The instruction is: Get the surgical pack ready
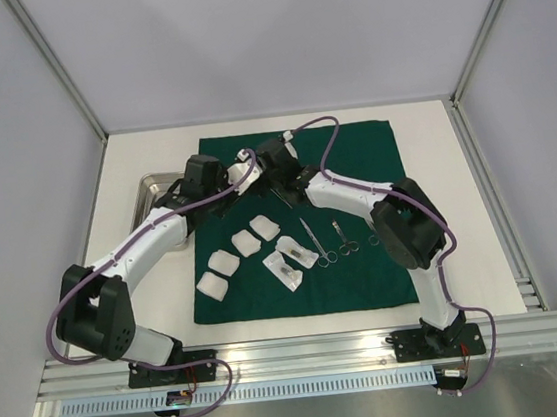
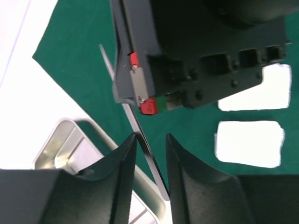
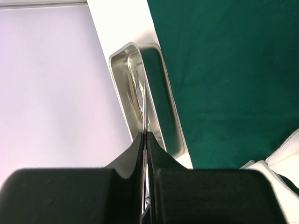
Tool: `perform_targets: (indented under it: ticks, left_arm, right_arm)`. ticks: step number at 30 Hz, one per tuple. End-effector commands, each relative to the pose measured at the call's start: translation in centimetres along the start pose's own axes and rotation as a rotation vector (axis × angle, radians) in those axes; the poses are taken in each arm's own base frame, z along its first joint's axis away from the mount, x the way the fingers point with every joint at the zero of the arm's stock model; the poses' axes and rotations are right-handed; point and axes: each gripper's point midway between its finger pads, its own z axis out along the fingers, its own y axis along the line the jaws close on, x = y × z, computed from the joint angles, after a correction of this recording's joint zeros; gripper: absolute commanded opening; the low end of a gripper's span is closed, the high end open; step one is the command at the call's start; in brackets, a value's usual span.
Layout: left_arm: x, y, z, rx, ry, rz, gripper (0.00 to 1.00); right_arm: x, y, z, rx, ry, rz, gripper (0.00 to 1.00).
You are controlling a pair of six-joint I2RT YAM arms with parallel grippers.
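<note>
The dark green cloth (image 1: pixel 354 160) lies spread flat on the table. My right gripper (image 1: pixel 260 173) is shut on a slim metal instrument above the cloth's left edge. In the right wrist view (image 3: pixel 145 136) the instrument (image 3: pixel 145 112) shows edge-on over the steel tray (image 3: pixel 122 79). My left gripper (image 1: pixel 239 178) faces it. In the left wrist view (image 2: pixel 150 140) the jaws stand open around the instrument's free end (image 2: pixel 151 163), which lies close to the left fingertip. The tray (image 1: pixel 156 194) sits just off the cloth's left edge. Several white gauze squares (image 1: pixel 246 242) lie on the cloth.
Two scissor-like instruments (image 1: pixel 312 240) (image 1: pixel 344 233) lie on the cloth right of the gauze. Two clear-and-white packets hold small dark items. Enclosure walls and aluminium posts ring the table. A rail runs along the near edge.
</note>
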Motion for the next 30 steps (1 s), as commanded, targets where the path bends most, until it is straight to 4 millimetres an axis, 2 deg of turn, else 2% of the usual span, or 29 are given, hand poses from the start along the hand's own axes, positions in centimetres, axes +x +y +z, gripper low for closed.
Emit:
perform_targets:
  ticks: [1, 6, 7, 10, 12, 18, 20, 21, 23, 24, 27, 28, 30]
  left_arm:
    - [-0.7, 0.7, 0.5, -0.046, -0.023, 0.043, 0.38]
    - [-0.8, 0.7, 0.6, -0.05, -0.017, 0.062, 0.22]
    - [-0.8, 0.6, 0.6, -0.044, -0.014, 0.065, 0.19]
    - [-0.5, 0.2, 1.0, -0.02, 0.004, 0.069, 0.05]
    - [-0.2, 0.2, 1.1, -0.019, 0.013, 0.069, 0.0]
    - [0.2, 0.3, 1.4, -0.027, 0.038, 0.056, 0.0]
    - [0.2, 0.4, 1.5, -0.029, 0.043, 0.053, 0.0]
    - [0.7, 1.2, 1.6, -0.061, 0.072, 0.052, 0.0]
    - [1.6, 2.0, 1.6, -0.085, 0.108, 0.017, 0.0]
    - [2.2, 3.1, 1.7, -0.102, 0.122, -0.021, 0.0]
    - [3.3, 4.8, 1.3, -0.104, 0.132, -0.131, 0.0]
    - [4.4, 6.2, 0.8, -0.129, 0.145, -0.177, 0.0]
    - [5.0, 6.9, 0.1, -0.127, 0.134, -0.229, 0.0]
  right_arm:
    - [0.8, 1.3, 0.1, -0.05, 0.035, 0.023, 0.01]
    - [1.0, 0.8, 0.3, -0.04, 0.047, 0.026, 0.01]
    - [0.9, 1.4, 0.3, -0.067, 0.044, 0.027, 0.0]
    - [1.1, 1.4, 0.5, -0.072, 0.049, 0.028, 0.0]
    - [1.1, 1.4, 0.5, -0.074, 0.051, 0.031, 0.0]
    - [0.9, 1.2, 0.5, -0.089, 0.046, 0.026, 0.0]
    - [0.9, 1.2, 0.4, -0.095, 0.045, 0.013, 0.05]
    - [0.7, 1.4, 0.3, -0.106, 0.043, 0.006, 0.19]
    - [0.6, 1.5, 0.0, -0.112, 0.048, -0.014, 0.3]
    - [0.2, 1.8, -0.3, -0.119, 0.042, -0.018, 0.35]
    - [-0.3, 1.7, -0.6, -0.127, 0.039, -0.033, 0.37]
    - [-0.6, 2.0, -1.0, -0.136, 0.032, -0.036, 0.38]
    - [-1.2, 1.7, -1.2, -0.135, 0.017, -0.052, 0.38]
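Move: The tweezers are in the shut right fingers and already pass between the open left fingers, their middle about 3 cm ahead of the left hand and 2 cm to its right, slightly higher. For the right hand, the waiting left fingers lie some 6 cm left and 4 cm back. From the left hand the tray is roughly 15 cm left, straight across; the nearest gauze pad is 10 cm right and 7 cm back; both about 13 cm below. Easing forward and left a centimetre or two, the left hand shuts its fingers on the tweezers while the right still holds them. Both hands then sink about 2 cm together; the right opens and stays close by, and the left, grip kept, swings off leftward and a little forward towards the tray, some 5 cm left overall, turning about 10 degrees counter-clockwise. ##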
